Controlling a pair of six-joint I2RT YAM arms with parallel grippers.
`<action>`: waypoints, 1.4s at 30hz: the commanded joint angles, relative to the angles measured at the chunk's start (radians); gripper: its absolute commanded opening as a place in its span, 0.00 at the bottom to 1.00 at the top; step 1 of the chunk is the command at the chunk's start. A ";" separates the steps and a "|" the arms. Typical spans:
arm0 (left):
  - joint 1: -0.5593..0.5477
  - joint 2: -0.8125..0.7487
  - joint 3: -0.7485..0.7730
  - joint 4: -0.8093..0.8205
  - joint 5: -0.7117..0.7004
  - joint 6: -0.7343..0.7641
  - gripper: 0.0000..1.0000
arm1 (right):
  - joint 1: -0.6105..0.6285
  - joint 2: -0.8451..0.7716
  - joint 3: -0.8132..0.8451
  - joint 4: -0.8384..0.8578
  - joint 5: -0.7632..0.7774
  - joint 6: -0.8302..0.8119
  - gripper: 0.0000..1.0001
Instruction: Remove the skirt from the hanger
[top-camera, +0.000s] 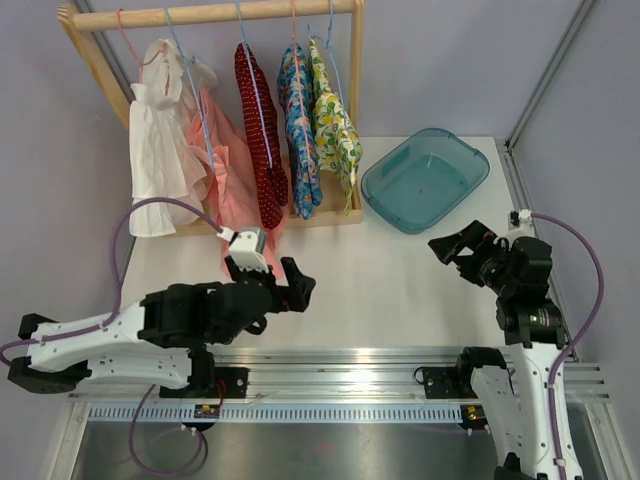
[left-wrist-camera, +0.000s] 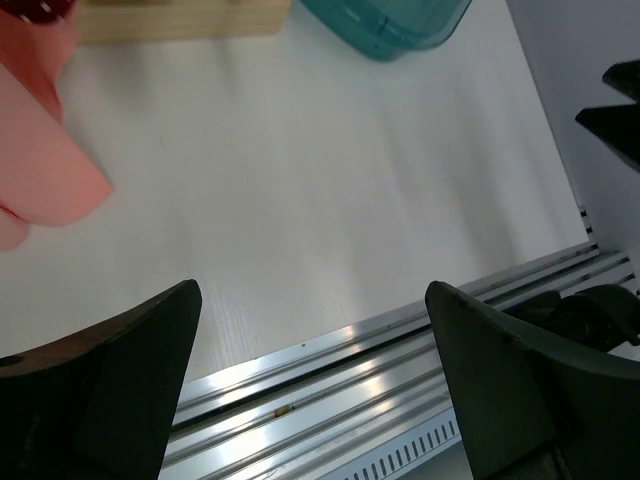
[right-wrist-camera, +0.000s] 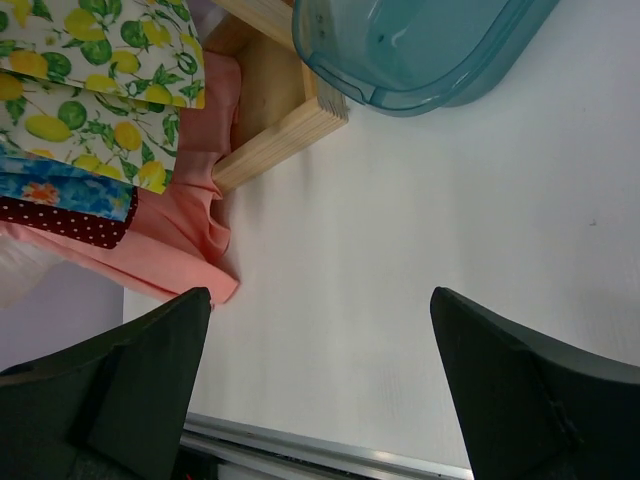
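Observation:
Several garments hang on hangers from a wooden rail (top-camera: 215, 14) at the back left. The salmon-pink one (top-camera: 222, 160), which looks like the skirt, hangs on a blue hanger (top-camera: 190, 75), and its hem reaches the table. That hem shows at the left in the left wrist view (left-wrist-camera: 50, 150) and in the right wrist view (right-wrist-camera: 180, 240). My left gripper (top-camera: 270, 275) (left-wrist-camera: 312, 290) is open and empty, just in front of the hem. Near the right edge, my right gripper (top-camera: 455, 240) (right-wrist-camera: 320, 295) is also open and empty.
A white blouse (top-camera: 155, 140), a red dotted garment (top-camera: 262, 130), a blue floral one (top-camera: 300, 120) and a lemon-print one (top-camera: 335, 120) share the rail. A teal tub (top-camera: 425, 178) sits at the back right. The rack's wooden base (right-wrist-camera: 280, 130) lies beside it.

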 joint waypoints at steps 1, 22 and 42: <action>-0.005 0.001 0.125 -0.125 -0.141 0.055 0.99 | 0.005 -0.047 0.106 -0.112 0.101 0.025 0.99; 0.009 -0.004 0.564 0.215 -0.565 0.979 0.99 | 0.005 0.332 0.493 0.269 -0.227 0.126 0.99; 1.238 0.700 1.339 0.022 0.328 0.905 0.97 | 0.005 0.410 0.277 0.432 -0.246 0.039 0.99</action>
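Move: The waist of the white skirt, hanging at the rack's left end, lies about 37 cm ahead of the left hand, 26 cm to its left and 30 cm above. The pink skirt hangs some 26 cm ahead, 16 cm left and a little above; the red polka-dot skirt about 32 cm ahead, 7 cm left and 18 cm above. From the right hand the white waist is roughly 28 cm ahead, 49 cm left and 33 cm above. The open left hand rises about 30 cm while swinging left, then reaches forward towards the white skirt's waist in a late, quick push, its wrist turning some 60 degrees, from pointing down and right to nearly level, forward and slightly left. The right hand, also open, climbs about 17 cm, moves forward towards the rack, then sinks roughly 6 cm. ##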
